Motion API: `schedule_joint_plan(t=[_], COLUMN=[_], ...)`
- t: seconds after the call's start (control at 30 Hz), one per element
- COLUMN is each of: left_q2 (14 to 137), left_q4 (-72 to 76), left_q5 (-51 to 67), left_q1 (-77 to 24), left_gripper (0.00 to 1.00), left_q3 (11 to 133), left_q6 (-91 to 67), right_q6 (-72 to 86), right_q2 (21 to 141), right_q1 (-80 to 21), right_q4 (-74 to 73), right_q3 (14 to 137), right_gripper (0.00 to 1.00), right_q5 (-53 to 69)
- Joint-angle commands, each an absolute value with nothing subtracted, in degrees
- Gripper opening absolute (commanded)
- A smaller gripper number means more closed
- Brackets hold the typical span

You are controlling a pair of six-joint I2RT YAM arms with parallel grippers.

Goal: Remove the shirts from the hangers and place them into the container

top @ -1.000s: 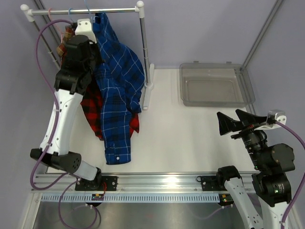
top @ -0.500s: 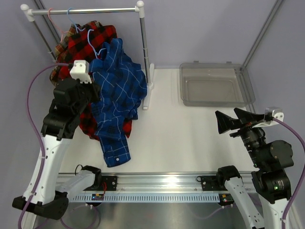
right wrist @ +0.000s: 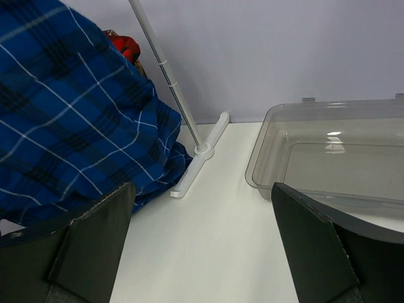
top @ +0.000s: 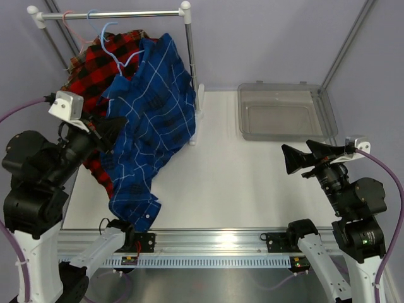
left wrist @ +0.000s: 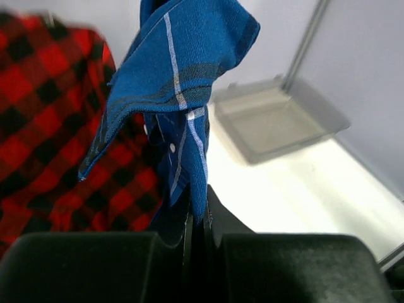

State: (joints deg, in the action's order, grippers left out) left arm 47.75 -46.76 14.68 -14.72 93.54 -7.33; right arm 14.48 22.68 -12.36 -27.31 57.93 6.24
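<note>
My left gripper (top: 108, 130) (left wrist: 198, 218) is shut on an edge of the blue shirt (top: 151, 117) (left wrist: 183, 57), low at the left of the rack. The blue shirt stretches from a light blue hanger (top: 120, 50) down to the table and also shows at the left of the right wrist view (right wrist: 69, 126). Behind it hangs the red-and-black shirt (top: 101, 63) (left wrist: 50, 126). A pink hanger hook (top: 72, 22) sits on the rail. The grey-tinted container (top: 284, 113) (left wrist: 278, 120) (right wrist: 334, 151) stands at the back right with nothing in it. My right gripper (top: 307, 158) (right wrist: 202, 252) is open, holding nothing, near the container.
The white-and-steel rack has its rail (top: 126, 12) across the back left. Its right pole (top: 191, 57) (right wrist: 167, 82) stands on a white foot (top: 197, 120) (right wrist: 199, 161) between the shirts and the container. Grey walls close the back and sides.
My left arm has swung back toward the near left, pulling the blue shirt with it. The shirt now stretches out and the red one is uncovered. The right arm has barely moved.
</note>
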Motion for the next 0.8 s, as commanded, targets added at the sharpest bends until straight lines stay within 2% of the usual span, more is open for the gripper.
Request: schedule_joint_plan(t=[0.0,0.1,0.23,0.43,0.63,0.77], left_q2=[47.9,48.3,47.6,46.1,43.4,43.4], left_q4=[-40.0,-40.1,-40.0,-39.9,-34.2,-29.6], left_q5=[22.0,23.7,25.1,35.1,39.5,38.3], left_q1=[-14.7,-14.7,-14.7,-14.8,-17.5,-20.3], left_gripper=[0.00,0.00,0.00,0.00,0.00,0.00], left_q3=[100.8,100.5,94.2,81.3,67.5,61.8], left_q6=[-7.6,-8.1,-7.4,-5.0,-6.1,-7.6], right_q6=[13.1,13.0,13.0,15.6,15.6,16.2], right_q2=[23.3,23.4,23.1,24.0,31.8,38.1], right_q1=[-13.1,-13.1,-13.1,-13.1,-13.2,-14.7], right_q4=[-26.5,-26.5,-25.4,-22.5,-22.2,-18.6], right_q3=[58.9,58.6,57.7,55.5,56.8,56.8], right_gripper=[0.99,1.00,0.99,0.99,1.00,0.99], right_q5=[9.2,8.9,8.4,7.0,14.1,17.7])
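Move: The left hand grips the blue shirt, already off the rack; its blue hanger is about 16 cm ahead of that hand and 3 cm higher. The container lies some 30 cm ahead, 50 cm right and 43 below, the red shirt about 18 ahead, 6 left and 8 below. From the right hand, the hanger is some 17 cm ahead, 41 left and 11 higher; the container is 31 ahead, 6 right and 35 below. After a brief lift and pull back of a few centimetres, the left hand sweeps down about 20 cm and to the right, keeping its pinch on the blue shirt's cloth while turning clockwise and tipping fingers downward. Late on, the wide-open right hand sets off forward, left and down, roughly 5 cm forward, towards the shirt and hanger, tipping down slightly and touching nothing. ##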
